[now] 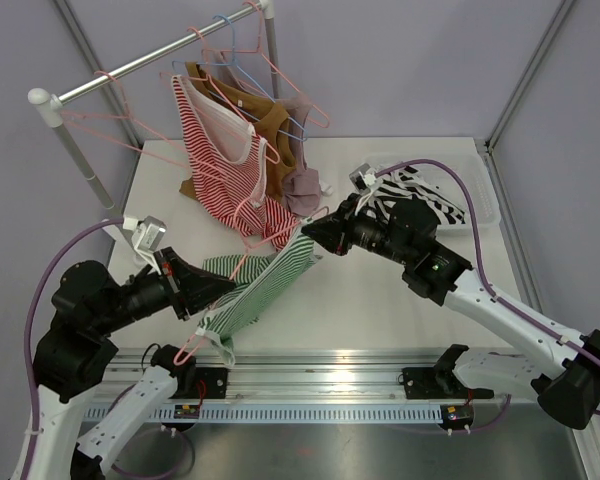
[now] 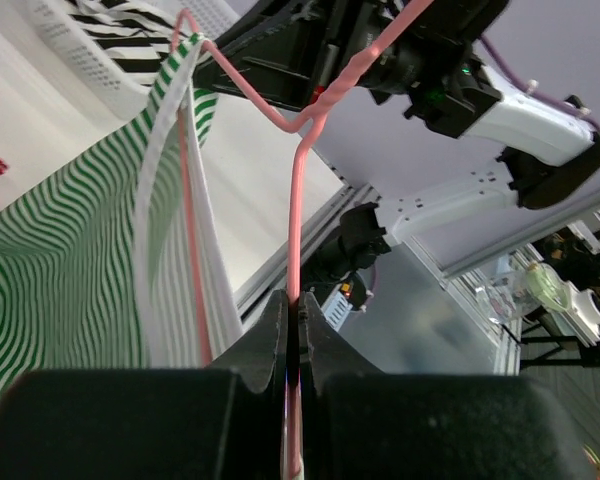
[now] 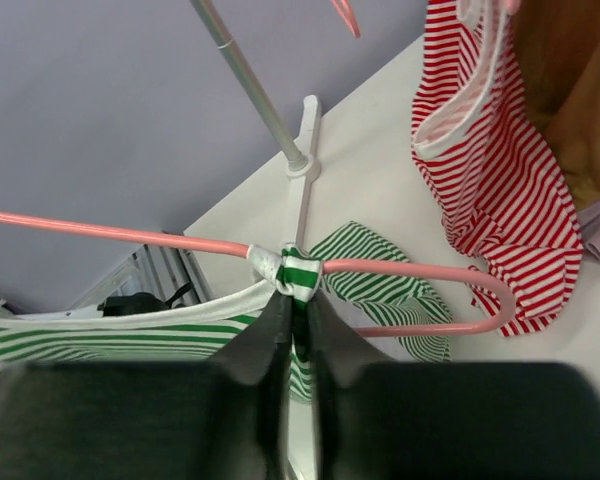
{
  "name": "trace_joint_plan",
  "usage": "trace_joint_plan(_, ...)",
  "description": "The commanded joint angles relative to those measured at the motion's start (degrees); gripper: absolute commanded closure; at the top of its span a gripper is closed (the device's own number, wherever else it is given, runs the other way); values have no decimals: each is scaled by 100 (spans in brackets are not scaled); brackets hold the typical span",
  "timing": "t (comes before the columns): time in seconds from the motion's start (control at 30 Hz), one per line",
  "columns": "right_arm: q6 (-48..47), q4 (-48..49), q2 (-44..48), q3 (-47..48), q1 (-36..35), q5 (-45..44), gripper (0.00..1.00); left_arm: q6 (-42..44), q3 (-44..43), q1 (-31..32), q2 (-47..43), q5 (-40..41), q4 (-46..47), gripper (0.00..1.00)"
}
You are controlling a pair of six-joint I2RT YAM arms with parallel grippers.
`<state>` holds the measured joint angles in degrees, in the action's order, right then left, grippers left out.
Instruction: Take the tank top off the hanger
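A green-and-white striped tank top (image 1: 265, 285) hangs on a pink wire hanger (image 1: 242, 262) held above the table. My left gripper (image 1: 205, 290) is shut on the hanger's wire (image 2: 296, 200), which runs straight up out of its jaws (image 2: 296, 310). The top (image 2: 70, 270) drapes mostly to the right of that wire. At the hanger's other end my right gripper (image 1: 310, 232) has its jaws pinched on the top's strap (image 3: 302, 275), bunched right where it wraps over the pink bar (image 3: 400, 268). The right gripper (image 3: 298, 305) sits right at the bar.
A clothes rail (image 1: 150, 62) at the back holds more pink and blue hangers, a red-striped top (image 1: 220, 160), a brown garment (image 1: 265, 115) and a mauve one (image 1: 302, 185). A white basket (image 1: 480, 195) with black-and-white striped cloth stands at the right.
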<state>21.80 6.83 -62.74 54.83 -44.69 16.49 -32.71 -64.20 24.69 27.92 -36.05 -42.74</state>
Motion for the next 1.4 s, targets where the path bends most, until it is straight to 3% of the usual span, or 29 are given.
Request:
trace_joint_plan(0.0, -255, -163, 104, 256, -31, -899, 93, 369, -276, 19, 160, 580, -250, 100)
trace_joint_plan(0.03, -282, -269, 95, 256, -31, -1120, 100, 423, -277, 19, 152, 738, -304, 100)
trace_joint_plan(0.3, -651, -1297, -27, 397, 301, -2897, 100, 581, -22, 19, 73, 705, -296, 100)
trace_joint_plan(0.53, -291, -1421, -335, 458, 1470, -2047, 100, 520, 48, 19, -76, 424, -68, 100)
trace_joint_plan(0.8, -194, -1071, -564, 468, 1507, -368, 100, 231, -197, 19, 152, 292, 651, 100)
trace_joint_plan(1.03, 315, -244, -64, 117, 1489, 2775, 100, -157, -461, 27, 880, 546, 2435, 100)
trace_joint_plan(1.13, 255, -85, 454, -120, 1472, 3603, 100, -166, -505, 27, 1188, 818, 3340, 100)
trace_joint_plan(1.2, 19, -477, 892, -200, 1472, 3730, 100, -35, -531, 97, 1496, 1082, 3938, 100)
trace_joint_plan(1.37, -967, -2140, 1597, -174, 1463, 2159, 100, 660, -794, 668, 2111, 2390, 5072, 100)
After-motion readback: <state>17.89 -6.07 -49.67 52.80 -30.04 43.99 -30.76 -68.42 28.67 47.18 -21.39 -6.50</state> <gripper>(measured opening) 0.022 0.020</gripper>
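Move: The right gripper is all but shut on the green-striped tank top's strap, directly between its fingers; the hanger's end pokes out about 3 cm ahead and 3 cm right of that hand. The left gripper pinches the hanger with that strap about 11 cm ahead, 14 cm right and slightly below it. The red-striped top hangs some 14 cm ahead and 13 cm left of the right hand, about 25 cm straight ahead of the left. Finish closing the right gripper on the strap and swing it about 9 cm forward, 9 cm right and some 5 cm down past the hanger's end, turning clockwise, then draw it back nearly 15 cm while turning counter-clockwise and rising. Keep the left gripper shut on the hanger, dipping slightly, then carry it roughly 10 cm forward and up, fingers tipping upward, away from the held strap. ##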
